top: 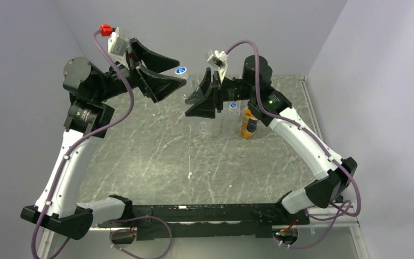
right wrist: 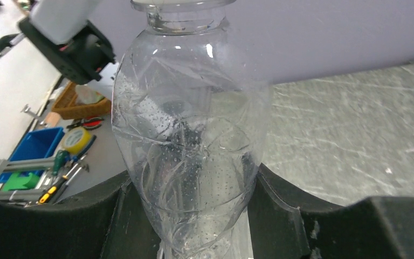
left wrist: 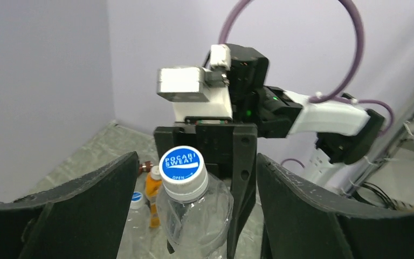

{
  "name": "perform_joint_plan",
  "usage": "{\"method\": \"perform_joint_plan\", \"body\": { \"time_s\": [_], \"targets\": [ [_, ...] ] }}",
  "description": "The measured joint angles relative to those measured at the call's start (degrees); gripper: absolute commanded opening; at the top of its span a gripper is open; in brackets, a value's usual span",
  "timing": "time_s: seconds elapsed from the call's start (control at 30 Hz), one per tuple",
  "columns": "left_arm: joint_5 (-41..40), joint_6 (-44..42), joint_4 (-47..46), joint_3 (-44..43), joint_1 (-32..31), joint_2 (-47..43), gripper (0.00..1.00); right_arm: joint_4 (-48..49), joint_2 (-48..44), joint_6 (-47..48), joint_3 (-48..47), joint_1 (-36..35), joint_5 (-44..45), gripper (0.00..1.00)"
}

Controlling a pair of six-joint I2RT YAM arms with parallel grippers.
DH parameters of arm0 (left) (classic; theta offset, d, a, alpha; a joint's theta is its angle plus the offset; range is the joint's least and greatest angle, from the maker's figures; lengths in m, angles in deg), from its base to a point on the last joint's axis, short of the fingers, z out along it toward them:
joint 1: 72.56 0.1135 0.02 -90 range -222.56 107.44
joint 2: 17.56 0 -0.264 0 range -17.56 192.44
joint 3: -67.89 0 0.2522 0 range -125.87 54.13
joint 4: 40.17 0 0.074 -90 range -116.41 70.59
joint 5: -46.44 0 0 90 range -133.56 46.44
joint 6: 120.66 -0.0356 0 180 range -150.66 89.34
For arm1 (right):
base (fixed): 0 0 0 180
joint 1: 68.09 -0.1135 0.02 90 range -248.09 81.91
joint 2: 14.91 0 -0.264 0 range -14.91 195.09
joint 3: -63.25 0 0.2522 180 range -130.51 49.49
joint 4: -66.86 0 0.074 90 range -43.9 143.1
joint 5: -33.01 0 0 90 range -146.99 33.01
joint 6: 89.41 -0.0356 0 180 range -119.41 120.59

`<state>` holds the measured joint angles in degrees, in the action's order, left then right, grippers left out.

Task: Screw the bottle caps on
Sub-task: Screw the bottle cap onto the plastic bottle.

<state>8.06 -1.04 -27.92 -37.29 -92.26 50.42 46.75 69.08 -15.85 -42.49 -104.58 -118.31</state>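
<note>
A clear bottle (right wrist: 188,124) is held up off the table with my right gripper (right wrist: 188,186) shut on its body. A blue bottle cap (left wrist: 181,164) marked with white letters sits on its neck. My left gripper (left wrist: 194,162) stands open around that cap, its fingers (left wrist: 86,210) apart from it on both sides. From above, the cap (top: 181,70) shows between the left gripper (top: 173,71) and the right gripper (top: 199,100). An orange bottle (top: 248,124) with a dark label and a clear bottle (top: 232,116) with a blue cap (top: 233,106) stand on the table behind.
The grey marbled table (top: 156,156) has pale walls at the back and on both sides. The orange bottle (left wrist: 152,189) and the capped clear bottle (left wrist: 136,205) stand below the held one. Past the table's edge lies a workbench with tools (right wrist: 59,162).
</note>
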Motion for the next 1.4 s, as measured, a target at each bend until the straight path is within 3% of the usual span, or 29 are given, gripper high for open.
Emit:
{"method": "perform_joint_plan", "body": {
  "time_s": [0.23,0.57,0.8,1.13,1.4],
  "targets": [
    [-7.9,-4.1,10.2,-6.6,0.0,2.3,0.75,-5.7,0.0,3.3,-0.1,-0.6,7.1,0.04],
    [-10.4,-5.1,19.3,-10.7,0.0,7.6,0.7,-10.2,0.2,5.2,-2.8,-1.4,12.8,0.04],
    [-10.3,-5.2,20.9,-10.7,0.0,7.6,0.57,-11.1,1.3,6.0,-3.6,-1.9,14.8,0.04],
    [-9.9,-5.8,22.3,-10.7,0.0,7.6,0.55,-11.7,1.9,6.7,-4.8,-2.6,18.7,0.04],
    [-10.1,-6.7,23.2,-10.7,0.0,7.7,0.34,-12.5,2.4,7.3,-5.0,-3.1,21.4,0.04]
  ]
}}
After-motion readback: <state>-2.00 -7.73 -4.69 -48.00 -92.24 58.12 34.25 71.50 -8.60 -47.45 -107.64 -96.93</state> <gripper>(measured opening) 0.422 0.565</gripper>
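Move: The blue cap already sits on the clear plastic bottle, just off the left hand's open fingertips: about 2 cm ahead, 2 cm to its right, 1 cm below. The bottle's middle is level fore-and-aft with that hand, 4 cm right and 11 cm below. From the right hand, holding the bottle, the cap is some 3 cm ahead, 2 cm left and 10 cm above; the orange bottle is roughly 13 cm ahead, 21 cm right and 33 cm below. Forward some 6 cm and then down nearly 4 cm, the left hand follows the cap, rolling and swinging its fingertips more forward while its wide-open fingers close to about half open around the cap's sides. The right hand keeps its grip on the bottle, carries it about 5 cm forward and 2 cm down, and turns clockwise. ##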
